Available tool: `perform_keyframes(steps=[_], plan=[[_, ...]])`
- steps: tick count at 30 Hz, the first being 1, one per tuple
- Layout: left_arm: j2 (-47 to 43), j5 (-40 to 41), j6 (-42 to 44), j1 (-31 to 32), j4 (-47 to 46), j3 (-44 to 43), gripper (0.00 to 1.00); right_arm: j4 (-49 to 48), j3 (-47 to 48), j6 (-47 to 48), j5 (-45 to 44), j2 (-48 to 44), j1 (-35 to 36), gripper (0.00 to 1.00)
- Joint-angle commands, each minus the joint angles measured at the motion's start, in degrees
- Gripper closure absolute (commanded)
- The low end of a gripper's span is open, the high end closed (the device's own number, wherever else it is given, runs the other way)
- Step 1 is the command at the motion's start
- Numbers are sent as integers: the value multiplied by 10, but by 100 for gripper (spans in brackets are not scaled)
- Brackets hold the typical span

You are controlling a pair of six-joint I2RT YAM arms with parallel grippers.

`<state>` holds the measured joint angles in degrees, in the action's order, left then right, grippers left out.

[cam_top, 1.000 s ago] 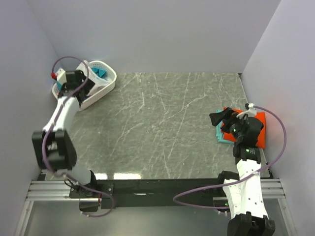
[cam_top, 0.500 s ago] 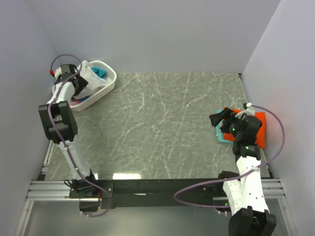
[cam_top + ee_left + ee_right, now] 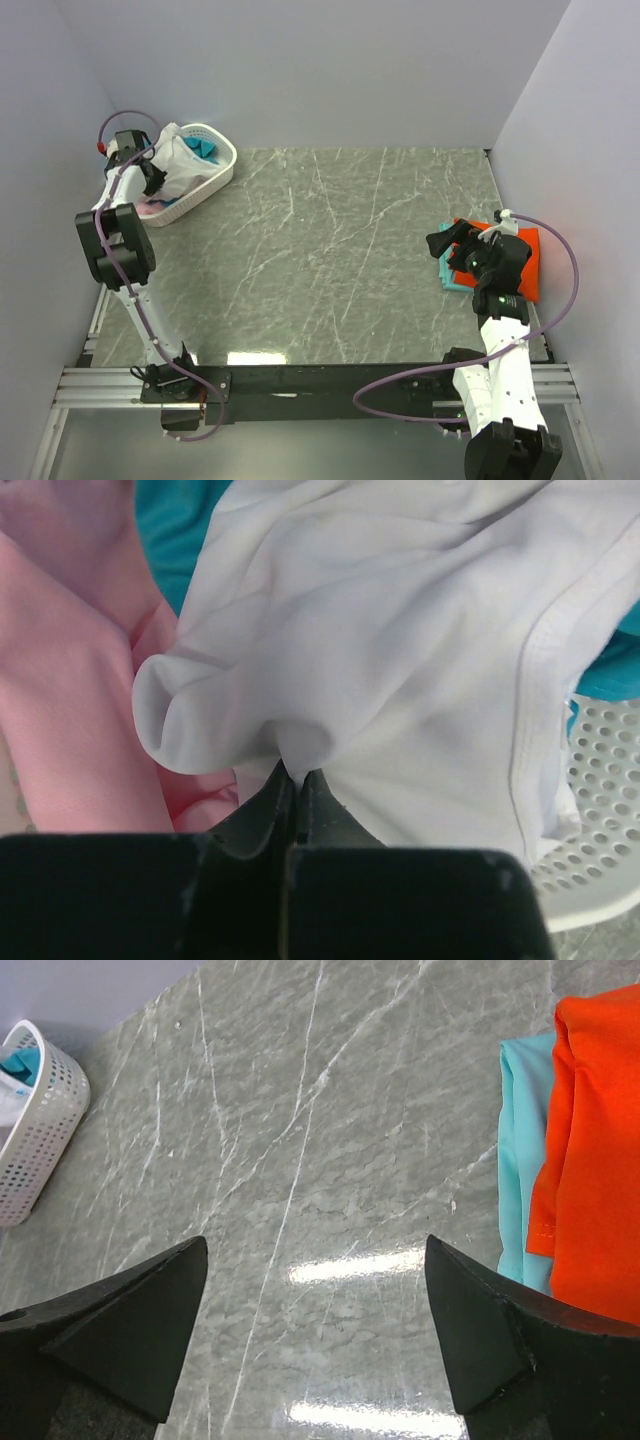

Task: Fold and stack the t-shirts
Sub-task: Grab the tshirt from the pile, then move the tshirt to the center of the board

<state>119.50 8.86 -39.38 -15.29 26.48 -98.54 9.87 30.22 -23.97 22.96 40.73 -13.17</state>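
Observation:
In the left wrist view my left gripper is shut, pinching a fold of the white t-shirt, which lies over a pink t-shirt and a teal one. From above, the left gripper reaches into the basket at the back left, where the white t-shirt bulges up. My right gripper stands open above the table, just left of a folded orange-red t-shirt stacked on a teal one. Nothing sits between its fingers.
The white perforated basket wall shows beside the cloth. In the right wrist view the folded orange-red t-shirt and teal t-shirt lie at the right, and the basket is far left. Walls enclose the marble table.
My left gripper went from open to shut on the white t-shirt, and the left arm went down into the basket and a little to the left. The right arm has stayed put.

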Motion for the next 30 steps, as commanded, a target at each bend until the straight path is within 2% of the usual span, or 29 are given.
perform_keyframes(steps=[1,6,15,22,25,27,29,30], plan=[[-67,-7,13,0,-2,-5,99,-8,18,9,2,1,-2,6],[-114,-26,17,0,-2,-2,99,-5,20,9,4,-7,-2,5],[-269,-54,4,0,-39,3,100,15,37,-19,-28,-23,-2,4],[-385,-152,-1,11,-86,0,100,67,91,-67,-71,-28,-2,2],[-426,-182,-10,39,-103,2,99,60,92,-70,-56,-38,-3,0],[-447,-254,-10,61,-120,-2,99,39,82,-59,-14,-49,-3,0],[-458,-253,6,123,-120,-10,99,32,74,-48,8,-56,-3,0],[-463,-223,15,149,-113,-24,99,33,70,-45,9,-62,-3,0]])
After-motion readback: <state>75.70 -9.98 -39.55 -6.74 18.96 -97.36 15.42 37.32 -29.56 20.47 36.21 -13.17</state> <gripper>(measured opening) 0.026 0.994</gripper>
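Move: The left fingers are already shut on the white t-shirt; its bulk lies about 5 cm ahead of them and 7 cm to their right, a couple of centimetres lower. The pink cloth is some 4 cm to their left and 2 cm back, the teal cloth about 10 cm ahead and 14 cm right, both slightly below. From the right hand, the white t-shirt is roughly 66 cm left, 26 cm ahead and 11 cm down. Keep the left gripper shut on the white t-shirt and pull it up out of the basket, about 39 cm, easing back some 12 cm as it gathers speed; late in the lift swing about 15 cm right as well. Let the fingers tip up by some 50 degrees and turn clockwise. Near the end, raise the open, empty right gripper about 5 cm. ##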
